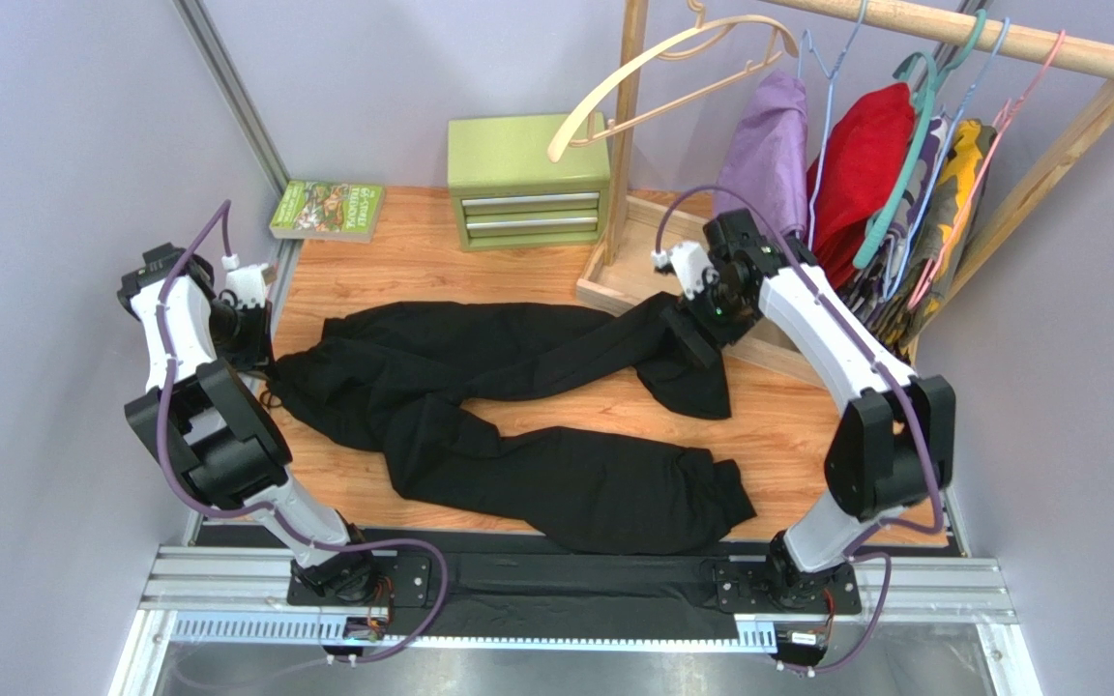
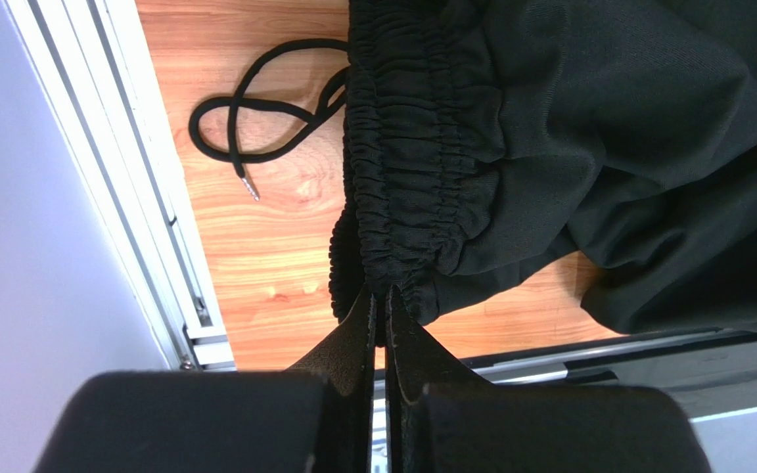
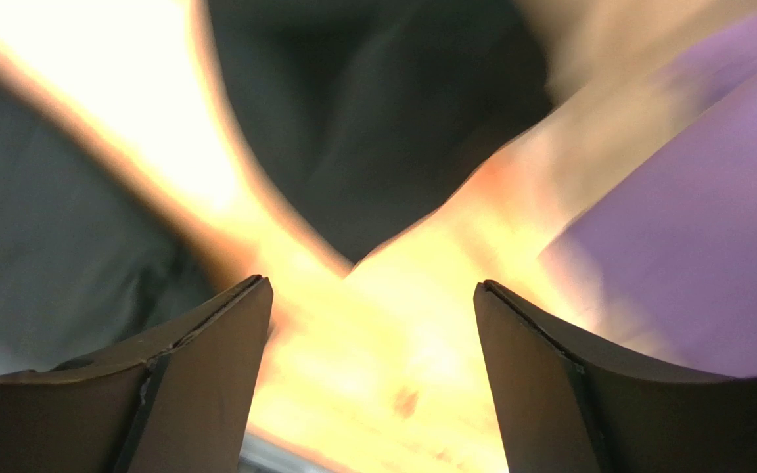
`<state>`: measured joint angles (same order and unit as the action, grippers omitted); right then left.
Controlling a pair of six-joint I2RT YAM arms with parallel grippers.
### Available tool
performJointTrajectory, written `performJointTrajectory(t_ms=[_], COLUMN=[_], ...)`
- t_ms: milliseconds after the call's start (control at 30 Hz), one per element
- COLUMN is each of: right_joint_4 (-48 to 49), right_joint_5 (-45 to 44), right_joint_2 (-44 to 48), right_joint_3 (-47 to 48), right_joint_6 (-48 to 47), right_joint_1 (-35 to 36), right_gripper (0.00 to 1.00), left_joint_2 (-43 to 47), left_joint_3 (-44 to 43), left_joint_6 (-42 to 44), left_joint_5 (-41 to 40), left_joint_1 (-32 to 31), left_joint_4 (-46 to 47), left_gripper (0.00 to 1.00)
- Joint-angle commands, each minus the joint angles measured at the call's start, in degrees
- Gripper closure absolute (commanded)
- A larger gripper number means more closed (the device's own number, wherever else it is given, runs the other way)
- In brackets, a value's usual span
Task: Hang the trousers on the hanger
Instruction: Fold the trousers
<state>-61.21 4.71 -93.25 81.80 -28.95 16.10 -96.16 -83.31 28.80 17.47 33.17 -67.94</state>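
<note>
The black trousers [image 1: 519, 399] lie spread on the wooden table, waist to the left and both legs running right. My left gripper [image 2: 380, 296] is shut on the gathered elastic waistband [image 2: 402, 168]; in the top view it [image 1: 261, 351] sits at the trousers' left end. My right gripper [image 3: 373, 286] is open with nothing between its fingers. It hovers by the far leg's end [image 1: 694, 370], beside the rack base. The right wrist view is blurred and shows black cloth [image 3: 373, 128]. The pale wooden hanger [image 1: 665, 65] hangs on the rack rail at the back, apart from both grippers.
A green drawer box [image 1: 527, 181] and a book [image 1: 328, 210] stand at the back. The wooden rack [image 1: 1042, 51] at the right holds purple [image 1: 766, 152] and red [image 1: 861, 160] garments on thin hangers. A black drawstring [image 2: 254, 108] lies loose by the left metal rail [image 2: 146, 197].
</note>
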Motion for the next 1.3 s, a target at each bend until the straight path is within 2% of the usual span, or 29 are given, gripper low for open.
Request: performJointTrajectory(t_ms=[0,133,233,400,500,567,600,633,667,733,767,900,1000,1133,1267], right_joint_4=[-13.0,-13.2,-7.0,1.5,4.6,5.4,5.5,5.1,3.4,0.4,-2.3,-6.9,-7.7,-5.4,-3.8], right_joint_5=[7.4,7.8,5.1,2.6,0.0,-2.2,-4.3,-4.6,-4.6,-6.4,-6.6,-8.2,-8.9,-8.4,-9.7], right_joint_2=[8.5,10.6,10.7,6.1,4.0,2.9,2.9,4.0,5.2,9.5,10.9,13.3,9.5,2.1,-4.1], right_joint_3=[-8.7,-16.7,-23.1,-26.3,-29.0,-32.5,-33.4,-34.0,-34.0,-32.5,-31.2,-21.7,-19.1,-14.9,-10.9], right_joint_6=[-7.2,-7.9,-7.4,-6.5,-5.9,-7.6,-8.1,-8.7,-9.9,-11.8,-14.2,-19.6,-21.1,-18.9,-16.9], right_joint_1=[0.3,1.3,2.5,5.1,5.3,5.1,4.7,4.0,2.0,-1.0,-4.8,-13.2,-15.6,-15.6,-15.6], right_gripper=[0.21,0.19,0.19,0.19,0.24,0.44,0.59,0.94,1.00,1.00,1.00,1.00,1.00,1.00,1.00], left_joint_2=[-0.7,-1.2,-1.4,-1.0,-1.2,-1.1,-1.1,-1.0,-0.7,-0.5,-0.4,-2.9,-7.5,-12.4,-18.8], left_joint_3=[-1.8,-1.6,-1.1,0.1,-0.4,-1.0,-1.2,-1.6,-2.5,-3.9,-6.1,-14.4,-20.5,-20.9,-22.4], left_joint_6=[-1.6,-2.3,-2.6,-2.3,-0.7,0.6,1.8,2.3,2.9,4.7,5.3,6.3,4.9,1.9,-1.5], left_joint_5=[1.0,1.6,1.9,0.8,-1.6,-4.1,-5.1,-6.1,-8.1,-10.6,-12.7,-14.7,-14.9,-15.6,-15.9], left_joint_1=[-0.2,-0.1,-0.2,-0.2,-0.2,-0.1,-0.2,-0.2,-0.2,-0.2,-0.2,-0.2,-1.7,-7.2,-9.2], left_joint_4=[0.4,0.2,0.4,0.0,-1.1,-1.8,-2.5,-3.0,-3.4,-4.8,-5.4,-10.1,-12.6,-10.9,-9.2], left_gripper=[1.00,1.00,1.00,1.00,1.00,1.00,1.00,1.00,1.00,1.00,1.00,1.00,1.00,1.00,0.98])
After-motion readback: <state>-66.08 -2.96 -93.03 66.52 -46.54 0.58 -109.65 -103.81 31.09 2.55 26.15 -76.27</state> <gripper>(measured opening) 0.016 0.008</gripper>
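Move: The trousers' near-leg hem lies about 17 cm back and 4 cm to the right of the open right hand, some 12 cm lower. The far leg's loose end is almost under that hand, 3 cm to its left and 9 cm below; the rack base's near-left corner is about 12 cm ahead, 16 cm left and 13 cm down. From the left hand, which still pinches the waistband, that hem is some 62 cm right, 15 cm back and 12 cm below. The near-leg hem is what the right hand drops back to, about 15 cm towards the base and then down, fingers tilting baseward some 25 degrees; it pinches the hem, raises it and draws it right and forward, sinking slightly at the end. The left hand keeps its pinch on the waistband, lifts it briefly by about 5 cm, then carries it forward and down. ##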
